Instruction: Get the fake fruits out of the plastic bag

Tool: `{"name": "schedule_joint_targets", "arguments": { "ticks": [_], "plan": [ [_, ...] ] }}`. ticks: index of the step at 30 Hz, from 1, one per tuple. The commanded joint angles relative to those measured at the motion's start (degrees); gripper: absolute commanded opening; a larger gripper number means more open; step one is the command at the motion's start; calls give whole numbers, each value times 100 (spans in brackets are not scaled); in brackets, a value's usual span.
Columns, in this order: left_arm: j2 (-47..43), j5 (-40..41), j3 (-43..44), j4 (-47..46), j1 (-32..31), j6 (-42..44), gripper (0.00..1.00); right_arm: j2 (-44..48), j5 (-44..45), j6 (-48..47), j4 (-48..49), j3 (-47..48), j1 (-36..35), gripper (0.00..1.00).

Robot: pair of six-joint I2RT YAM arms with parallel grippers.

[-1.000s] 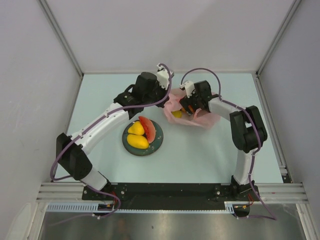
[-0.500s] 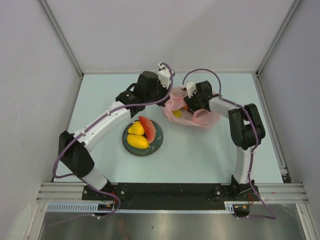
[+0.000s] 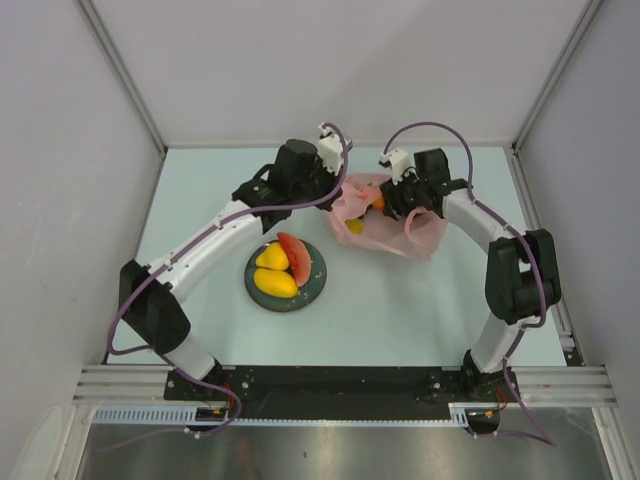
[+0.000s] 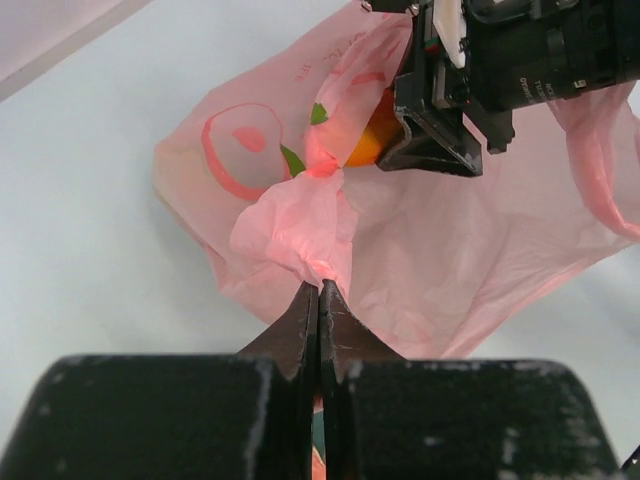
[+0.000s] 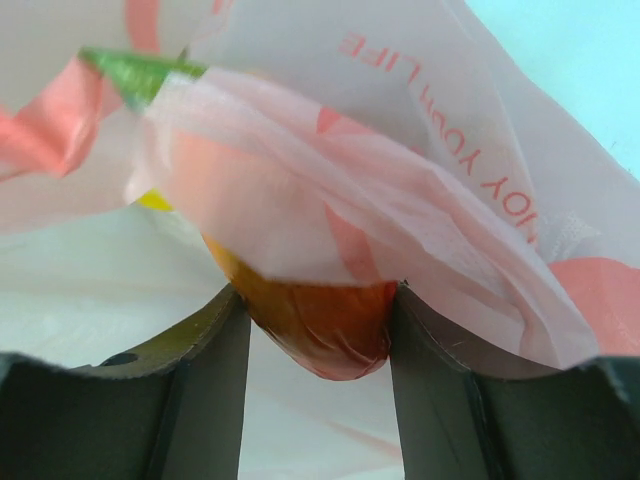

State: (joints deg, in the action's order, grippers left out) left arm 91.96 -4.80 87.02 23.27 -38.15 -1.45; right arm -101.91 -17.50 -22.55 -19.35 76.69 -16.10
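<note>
The pink plastic bag (image 3: 395,228) lies at the table's middle back. My left gripper (image 4: 320,288) is shut on a pinched fold of the bag (image 4: 300,225) at its left edge. My right gripper (image 5: 318,300) is shut on a red-orange mango fruit (image 5: 325,320), partly draped by bag film (image 5: 300,200); it shows orange in the left wrist view (image 4: 370,135) and in the top view (image 3: 378,203). A yellow fruit (image 3: 354,226) shows inside the bag. Two yellow mango shapes (image 3: 274,270) and a watermelon slice (image 3: 295,256) lie on the dark plate (image 3: 312,285).
The plate sits left of the bag, in front of my left arm (image 3: 215,240). Grey walls (image 3: 80,180) enclose the table on three sides. My right arm (image 3: 505,260) curves along the right side.
My right gripper has moved back and to the right, lifting with the red-orange fruit; its arm has swung outward. My left gripper still holds the bag's edge.
</note>
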Motion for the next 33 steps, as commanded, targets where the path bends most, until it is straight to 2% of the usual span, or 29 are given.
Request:
{"name": "schedule_joint_targets", "arguments": {
  "ticks": [1,6,11,14,17,18,20,22,28,33],
  "plan": [
    [32,-109,350,-147,27,84,0,346,-491,22,-322,-75,-25,11],
    [225,31,578,-217,62,128,0,995,-1001,-416,-1489,-153,19,14],
    [445,5,877,-253,80,137,0,1901,-1360,-654,-1975,-312,151,16],
    [515,-65,1044,-156,88,110,0,2525,-1659,-795,-2133,-312,-41,17],
    [419,-171,1150,-59,115,75,51,2948,-1643,-1155,-2476,-312,-681,18],
    [367,-118,1150,-42,132,92,73,2992,-1591,-1225,-2625,-312,-849,18],
    [95,-13,1150,28,150,136,94,3045,-1407,-1287,-2687,-321,-1157,18],
    [-290,32,1063,55,238,267,100,3037,-1292,-1296,-2627,-330,-1553,18],
    [-1574,76,378,152,870,356,100,2677,-424,-1911,-2100,-417,-2825,19],
    [-2995,-38,-315,284,1336,583,100,1738,193,-2656,-1502,-409,-3742,20]
  ]
}}
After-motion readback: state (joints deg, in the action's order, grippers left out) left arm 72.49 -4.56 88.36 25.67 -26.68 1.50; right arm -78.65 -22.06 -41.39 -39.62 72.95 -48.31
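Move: The right hand already grips the orange mango at the fingers, bag film draped over the fruit. The plate is about 11 cm back and 25 cm left of that hand, 11 cm lower; the watermelon slice on it is 8 cm back and 22 cm left, and a yellow fruit still in the bag 9 cm left, level with the hand and 9 cm below. The left hand pinches the bag's edge between its fingertips; the plate is some 12 cm left, 4 cm back and 25 cm below it. Keeping its grip on the orange mango, the right hand draws it clear of the bag film, first back towards the base and up, then also left towards the plate, about 23 cm back and 14 cm left, rising past its end height before sinking a little and swinging some 50 degrees counter-clockwise. The left hand eases slightly forward, opens wide to let go of the bag's edge, then lifts away up and to the left. ##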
